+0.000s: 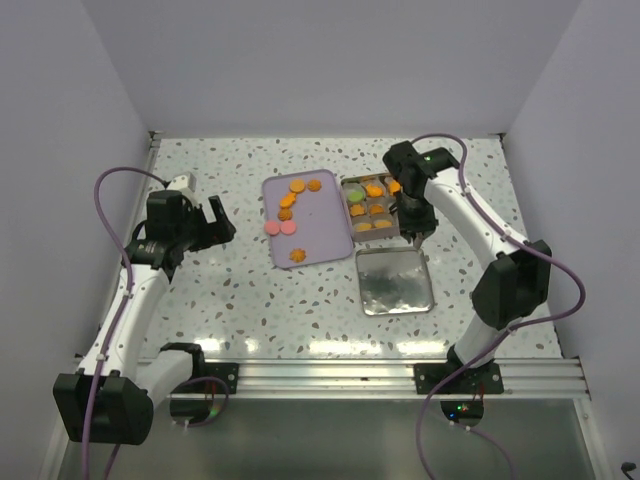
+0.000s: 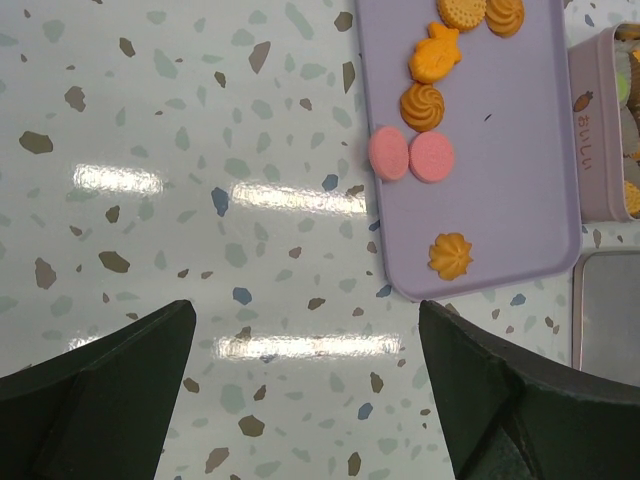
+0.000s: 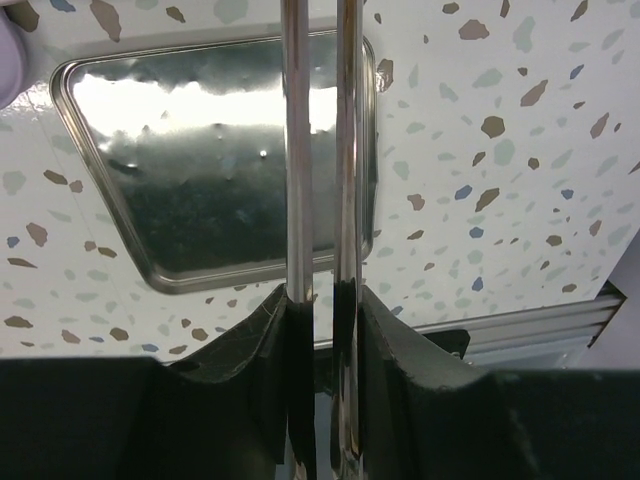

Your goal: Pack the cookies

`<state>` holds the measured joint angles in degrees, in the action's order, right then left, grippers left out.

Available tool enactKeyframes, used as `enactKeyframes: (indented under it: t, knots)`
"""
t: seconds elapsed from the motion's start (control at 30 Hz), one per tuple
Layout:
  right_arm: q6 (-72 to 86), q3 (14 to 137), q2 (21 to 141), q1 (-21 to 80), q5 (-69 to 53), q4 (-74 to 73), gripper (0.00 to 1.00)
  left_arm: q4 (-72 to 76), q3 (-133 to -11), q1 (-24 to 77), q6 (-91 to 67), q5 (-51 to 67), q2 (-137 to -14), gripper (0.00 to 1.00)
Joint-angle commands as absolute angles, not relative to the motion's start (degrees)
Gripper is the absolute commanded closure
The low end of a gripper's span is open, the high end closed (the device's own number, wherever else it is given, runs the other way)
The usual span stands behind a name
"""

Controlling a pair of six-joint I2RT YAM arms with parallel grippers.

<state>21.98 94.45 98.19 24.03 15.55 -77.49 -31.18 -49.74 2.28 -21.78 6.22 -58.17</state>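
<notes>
Several cookies (image 1: pixel 289 207), orange and two pink (image 2: pixel 411 157), lie on the lilac tray (image 1: pixel 325 235). More orange cookies and a green one fill the open tin (image 1: pixel 368 205) to its right. My left gripper (image 1: pixel 213 224) hangs open over bare table left of the tray, nothing between its fingers (image 2: pixel 100 390). My right gripper (image 1: pixel 414 230) stands at the tin's right edge, opening around a pair of metal tongs (image 3: pixel 319 150). The tongs' two blades run up out of the right wrist view, so their tips are hidden.
The tin's shiny lid (image 1: pixel 394 281) lies flat in front of the tin, under the right gripper in the right wrist view (image 3: pixel 190 160). A metal rail (image 1: pixel 400 375) runs along the table's near edge. White walls close in the left, right and back.
</notes>
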Motion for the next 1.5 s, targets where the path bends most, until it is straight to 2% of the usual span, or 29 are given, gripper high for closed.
enactKeyframes:
  t: [0.0,0.1,0.33,0.53,0.77,1.03,1.13,1.27,1.3,1.47]
  knots:
    - [21.6,93.8,96.2,24.0,14.8,-77.3,0.66,-30.4,-49.4,2.3,-20.7,7.2,-57.9,0.0]
    - [21.6,93.0,95.5,24.0,15.2,-77.3,0.62,-30.1,-49.2,2.3,-20.9,7.4,-58.2,0.0]
    - [21.1,96.8,95.4,23.4,17.7,-78.8,0.6,-29.7,-49.7,2.3,-21.2,7.6,-58.8,0.0]
    - [18.1,102.0,96.7,15.8,19.2,-79.2,0.59,-29.9,-50.2,2.3,-21.3,8.0,-59.1,0.0]
    - [17.1,92.5,101.7,2.0,13.5,-69.2,0.59,-30.0,-50.2,2.3,-21.6,9.0,-59.6,0.0]
    - [17.4,86.2,109.1,-1.6,14.1,-61.8,0.59,-31.1,-50.3,2.3,-21.7,9.1,-59.2,0.0]
    - [17.6,83.7,110.2,-1.7,13.9,-60.4,0.54,-30.4,-49.6,2.3,-22.1,10.0,-59.3,0.0]
    - [17.4,78.3,111.0,-1.9,14.3,-58.3,0.4,-28.7,-48.0,2.4,-22.3,11.5,-59.3,0.0]
    - [17.4,77.4,110.9,-1.9,14.6,-57.8,0.33,-28.7,-47.7,2.5,-22.2,11.6,-59.2,0.0]
    - [17.1,75.2,110.8,-2.0,15.9,-57.0,0.19,-27.1,-47.1,6.1,-22.1,10.6,-60.6,0.0]
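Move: The right hand holds the tongs. Its goal, a bare table spot right of the metal tray, lies about 13 cm to its right, level fore and aft, and some 16 cm below. The cookie box stands about 11 cm ahead and 6 cm left; the metal tray's middle is roughly 9 cm back and 3 cm left. From the empty left hand, that spot lies some 57 cm right, level fore and aft and 16 cm lower. Still gripping the tongs, the right hand eases its fingers slightly, lifts them forward a few centimetres off the cookie box, then swings about 13 cm right and sinks some 17 cm to the table, turning 20 degrees clockwise. Low down, the fingers spread wide to let go of the tongs as the hand draws back 3 cm. The open left hand drifts about 2 cm right and down. ##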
